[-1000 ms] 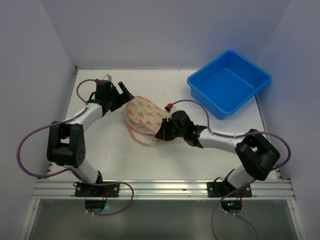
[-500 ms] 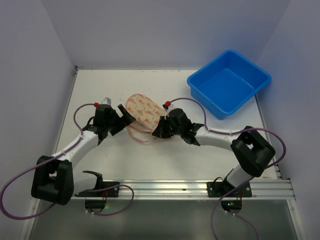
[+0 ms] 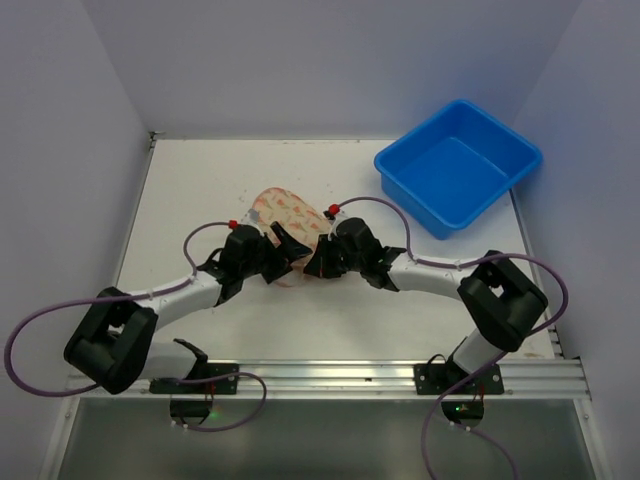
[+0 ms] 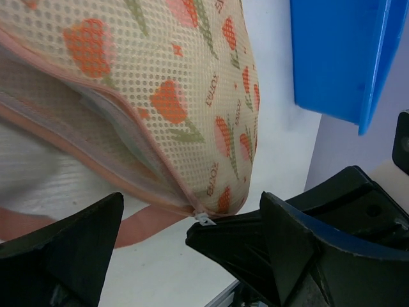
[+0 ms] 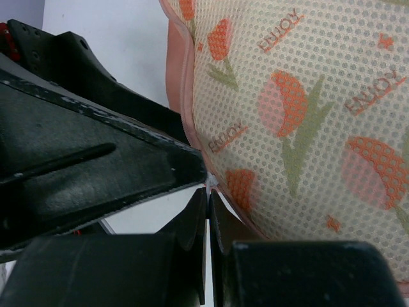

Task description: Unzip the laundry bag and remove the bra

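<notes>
The laundry bag (image 3: 286,213), cream mesh with orange tulip print and pink zipper trim, lies mid-table, its near end raised. My right gripper (image 3: 316,264) is shut on the small white zipper pull (image 4: 204,219) at the bag's near tip; its fingertips (image 5: 208,192) pinch that pull. My left gripper (image 3: 285,250) stands open, its fingers (image 4: 70,249) straddling the same end and the right gripper's fingers (image 4: 243,246). Left of the pull the two pink edges stand apart with pale lining (image 4: 108,121) between. The pink loop handle (image 4: 147,224) hangs under the bag (image 5: 307,115). The bra is hidden.
A blue plastic tub (image 3: 458,165) stands at the back right of the table, its wall also in the left wrist view (image 4: 339,57). White enclosure walls rise on both sides. Both grippers meet close together at the bag's near end.
My left arm has swung from the bag's back left round to its near end, beside the right gripper. The right gripper stayed shut and shifted a little with the bag.
</notes>
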`<move>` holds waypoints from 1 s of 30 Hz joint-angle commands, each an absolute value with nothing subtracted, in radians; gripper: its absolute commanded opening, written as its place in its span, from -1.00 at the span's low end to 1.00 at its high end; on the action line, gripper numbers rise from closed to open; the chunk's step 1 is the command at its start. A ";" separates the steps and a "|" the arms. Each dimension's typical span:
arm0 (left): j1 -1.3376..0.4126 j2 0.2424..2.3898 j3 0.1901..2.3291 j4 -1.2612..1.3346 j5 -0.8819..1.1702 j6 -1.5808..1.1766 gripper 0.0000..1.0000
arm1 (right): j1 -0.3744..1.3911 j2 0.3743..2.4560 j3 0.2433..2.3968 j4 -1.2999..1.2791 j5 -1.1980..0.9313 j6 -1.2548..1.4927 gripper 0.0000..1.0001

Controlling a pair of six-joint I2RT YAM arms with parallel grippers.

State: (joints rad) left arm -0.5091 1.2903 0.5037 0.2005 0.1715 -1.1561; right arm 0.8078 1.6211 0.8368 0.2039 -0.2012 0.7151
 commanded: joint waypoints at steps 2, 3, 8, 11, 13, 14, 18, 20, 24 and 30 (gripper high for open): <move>-0.545 1.367 0.552 0.304 0.137 -1.219 0.76 | 0.813 1.621 0.870 0.247 -0.210 0.716 -1.00; -0.551 1.376 0.549 0.304 0.132 -1.220 0.75 | 0.811 1.618 0.868 0.245 -0.206 0.715 -1.00; -0.569 1.384 0.511 0.310 0.097 -1.224 0.33 | 0.811 1.603 0.862 0.223 -0.199 0.701 -1.00; -0.569 1.374 0.549 0.243 0.061 -1.181 -0.30 | 0.811 1.580 0.850 0.177 -0.170 0.680 -1.00; -0.557 1.365 0.567 0.210 0.057 -1.155 -0.71 | 0.805 1.537 0.836 0.126 -0.131 0.661 -1.00; -0.549 1.362 0.571 0.209 0.063 -1.147 -0.82 | 0.793 1.522 0.815 0.112 -0.121 0.644 -1.00; -0.464 1.348 0.560 0.207 0.146 -1.108 -1.00 | 0.709 1.431 0.735 0.045 -0.098 0.630 -1.00; -0.428 1.344 0.560 0.181 0.196 -1.065 -1.00 | 0.625 1.365 0.675 0.032 -0.107 0.629 -1.00; -0.341 1.354 0.607 0.108 0.264 -0.936 -1.00 | 0.537 1.279 0.618 -0.020 -0.077 0.589 -1.00; -0.321 1.523 0.819 -0.041 0.288 -0.712 -0.94 | 0.554 1.276 0.621 0.014 -0.164 0.540 -1.00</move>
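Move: The zipped edge of the laundry bag lies about 1 cm right of the left hand's open fingers and 2 cm below them. The zip pull, held in the right fingertips, is some 3 cm right, 2 cm back and 2 cm below. The bag's middle lies roughly 9 cm ahead and 3 cm left of the left hand; its strap, 5 cm back and 3 cm left. From the right hand, the bag's middle is about 12 cm ahead and 5 cm left, the blue bin 28 cm ahead and 40 cm right. Down and a little to its right, about 2 cm, the left hand settles onto the bag's zipped edge beside the pull and shuts on it, then draws that edge some 4 cm forward and left. Once it has closed, the right hand, still pinching the zip pull, sweeps about 12 cm right and slightly forward, away from the left hand, turning some 15 degrees clockwise. ##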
